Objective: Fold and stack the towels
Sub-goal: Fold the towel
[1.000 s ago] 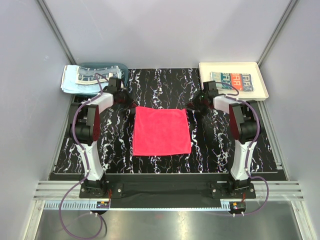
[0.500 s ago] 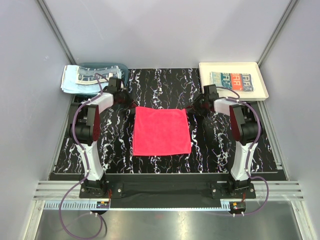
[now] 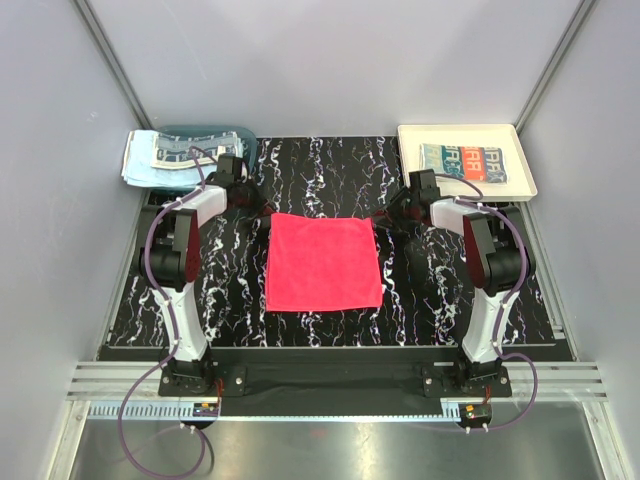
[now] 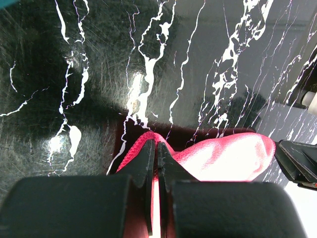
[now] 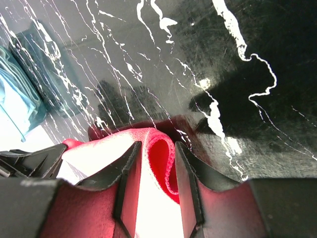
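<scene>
A bright red-pink towel point(image 3: 323, 262) lies spread flat in the middle of the black marbled mat. My left gripper point(image 4: 156, 146) is shut on the towel's far left corner point(image 4: 141, 144), low over the mat. My right gripper point(image 5: 157, 146) stands open at the far right corner. That corner's curled hem point(image 5: 171, 168) sits loose between the two fingers. Seen from above, the left gripper point(image 3: 258, 203) and the right gripper point(image 3: 388, 213) flank the towel's far edge. More towels point(image 3: 165, 158), light blue and patterned, are piled at the far left.
The pile rests on a teal basket point(image 3: 225, 130) at the far left corner. A cream tray point(image 3: 522, 165) at the far right holds folded patterned cloths point(image 3: 462, 160). Grey walls close in the sides and back. The mat's edge runs near the arm bases.
My right gripper's jaws have parted from the towel's far right corner, and its wrist has shifted slightly right. The left gripper and the towel have not moved.
</scene>
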You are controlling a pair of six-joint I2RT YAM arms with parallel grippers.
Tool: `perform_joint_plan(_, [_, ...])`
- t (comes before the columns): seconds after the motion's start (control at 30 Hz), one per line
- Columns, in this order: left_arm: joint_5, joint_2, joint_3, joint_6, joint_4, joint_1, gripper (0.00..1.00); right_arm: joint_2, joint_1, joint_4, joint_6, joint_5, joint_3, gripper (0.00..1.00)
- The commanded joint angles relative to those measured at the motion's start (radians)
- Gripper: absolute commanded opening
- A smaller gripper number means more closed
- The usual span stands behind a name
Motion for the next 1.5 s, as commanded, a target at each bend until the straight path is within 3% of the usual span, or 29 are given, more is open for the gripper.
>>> perform_joint_plan(0.0, [-0.016, 0.0, 0.022, 0.014, 0.034, 0.006, 0.0, -0.046, 0.011, 0.033, 0.023, 0.001, -0.002, 0.4])
perform_joint_plan(0.9, [-0.013, 0.017, 0.018, 0.016, 0.044, 0.006, 0.0, 0.063, 0.035, 0.045, 0.039, -0.004, 0.067, 0.34])
perform_joint_plan(1.0, [-0.014, 0.02, 0.019, 0.017, 0.044, 0.006, 0.0, 0.072, 0.035, 0.044, 0.032, 0.001, 0.076, 0.28])
perform_joint_plan(1.2, [-0.009, 0.02, 0.022, 0.037, 0.078, 0.006, 0.0, 0.079, 0.037, -0.008, -0.031, 0.036, 0.134, 0.06])
perform_joint_plan(1.47, [0.014, 0.023, 0.065, 0.078, 0.165, 0.006, 0.0, 0.062, 0.035, -0.04, -0.172, 0.128, 0.225, 0.0])
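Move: The far right corner of the red towel stands as a loose loop between my open right fingertips, about 1 cm to their left and 1 cm below. The towel's middle is some 12 cm back and 9 cm left, the patterned towel in the tray about 14 cm ahead and 18 cm right. My left hand still pinches the far left corner; from that hand the right corner is roughly 18 cm to the right and 1 cm back, the blue basket about 13 cm ahead and 15 cm left. I shift my right hand a little left and up around the red towel's corner, dip about 2 cm onto it and shut the fingers, pinching the folded edge. Then I draw it some 3 cm forward and 3 cm up, fingertips tipping slightly forward. My left hand keeps its shut pinch on the other corner, sinks a trace and only near the end eases about 1 cm forward. ##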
